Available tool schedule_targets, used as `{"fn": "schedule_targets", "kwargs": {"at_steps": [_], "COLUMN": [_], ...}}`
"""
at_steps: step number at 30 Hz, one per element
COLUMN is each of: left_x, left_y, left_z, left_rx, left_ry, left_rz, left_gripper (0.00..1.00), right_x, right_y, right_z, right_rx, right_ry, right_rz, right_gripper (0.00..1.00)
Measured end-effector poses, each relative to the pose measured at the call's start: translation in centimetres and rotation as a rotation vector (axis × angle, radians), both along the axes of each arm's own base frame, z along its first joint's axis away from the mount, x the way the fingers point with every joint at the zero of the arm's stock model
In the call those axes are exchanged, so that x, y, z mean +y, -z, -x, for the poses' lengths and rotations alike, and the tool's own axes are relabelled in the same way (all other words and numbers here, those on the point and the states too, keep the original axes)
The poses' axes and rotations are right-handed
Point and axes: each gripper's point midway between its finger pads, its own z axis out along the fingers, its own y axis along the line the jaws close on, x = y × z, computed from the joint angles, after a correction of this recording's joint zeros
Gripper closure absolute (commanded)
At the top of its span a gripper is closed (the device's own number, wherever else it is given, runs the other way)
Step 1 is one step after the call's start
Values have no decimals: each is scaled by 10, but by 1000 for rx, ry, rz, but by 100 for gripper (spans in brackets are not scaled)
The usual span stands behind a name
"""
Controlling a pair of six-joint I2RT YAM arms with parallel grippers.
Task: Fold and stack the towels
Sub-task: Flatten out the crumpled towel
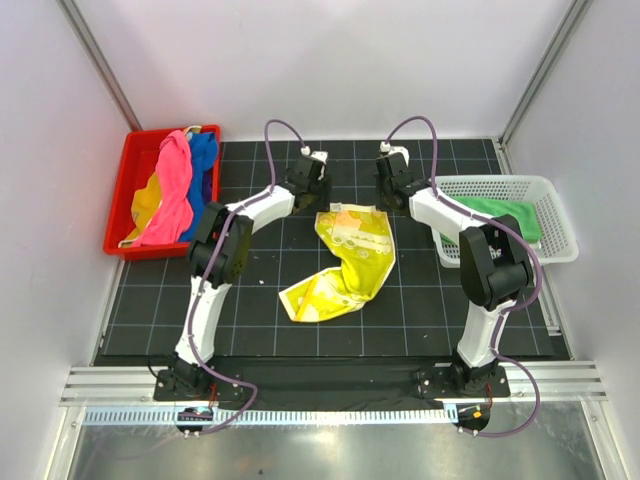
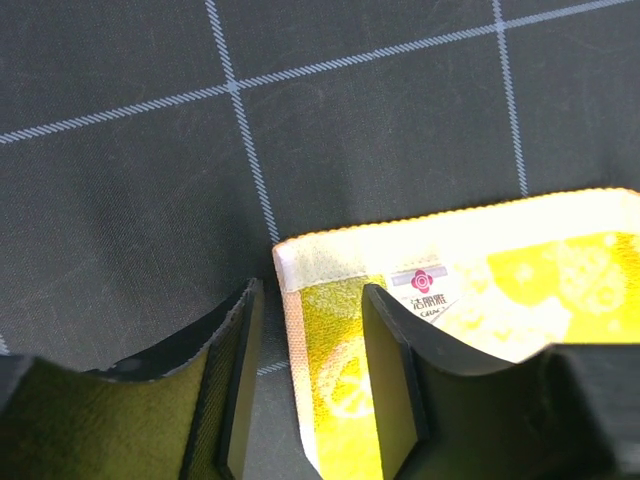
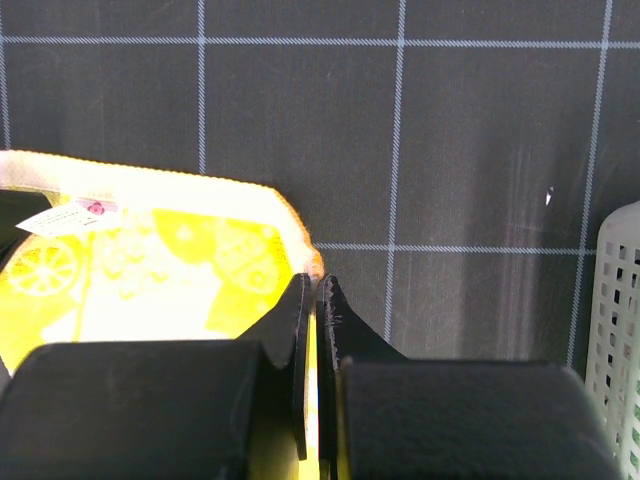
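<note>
A yellow towel (image 1: 345,265) with a lemon print lies rumpled on the black grid mat, its far part flat and its near end twisted toward the left. My left gripper (image 1: 320,203) is open at the towel's far left corner. In the left wrist view the hemmed edge of the towel (image 2: 520,270) runs between the spread fingers of the left gripper (image 2: 312,300), unpinched. My right gripper (image 1: 386,206) is shut on the far right corner. In the right wrist view a thin strip of the yellow towel (image 3: 170,260) shows between the closed jaws of the right gripper (image 3: 315,285).
A red bin (image 1: 122,180) at the far left holds a pink towel (image 1: 175,190), a blue towel (image 1: 205,160) and a yellow one (image 1: 145,200). A white mesh basket (image 1: 555,215) at the right holds a green towel (image 1: 495,212); the basket wall (image 3: 620,330) stands close to my right gripper.
</note>
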Motion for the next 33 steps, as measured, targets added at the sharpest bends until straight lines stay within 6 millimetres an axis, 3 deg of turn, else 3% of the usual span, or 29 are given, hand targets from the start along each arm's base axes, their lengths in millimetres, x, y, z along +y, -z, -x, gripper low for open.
{"fn": "schedule_targets", "kwargs": {"at_steps": [13, 19, 24, 29, 33], "left_x": [-7, -8, -6, 17, 40], "left_y": [3, 4, 2, 0, -27], "left_z": [1, 1, 2, 33, 65], "left_rx": [-20, -12, -16, 27, 32], "left_ry": [-19, -35, -51, -92, -126], "left_rz": [-50, -40, -45, -94, -100], "left_gripper": [67, 100, 100, 100, 100], "right_x": [0, 1, 3, 7, 13], "right_y": [3, 3, 3, -8, -45], "right_z": [2, 2, 2, 5, 20], "right_rx": [7, 9, 11, -3, -58], "right_ry": [-3, -7, -13, -34, -63], "right_rz": [-6, -11, -16, -43, -75], "right_gripper": [99, 99, 99, 99, 99]}}
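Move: The yellow towel's far-left corner sits between my half-open left fingertips, about 1 cm ahead and 1 cm below. Its far-right corner, still pinched in my right hand, is roughly 11 cm to the right of my left hand, 2 cm back and 5 cm higher. The towel's bunched near end lies some 19 cm straight back from my left hand, 2 cm below. From my right hand, the far-left corner is about 11 cm left, 2 cm ahead, 6 cm down. I ease my left hand slightly right and shut its fingers on the far-left corner, pinching it. Then I draw it quickly back about 6 cm and left some 5 cm, away from the right hand, rising toward the end. My right hand keeps its pinch, stays almost still until the left sets off, then lifts about 5 cm, easing back a little. ##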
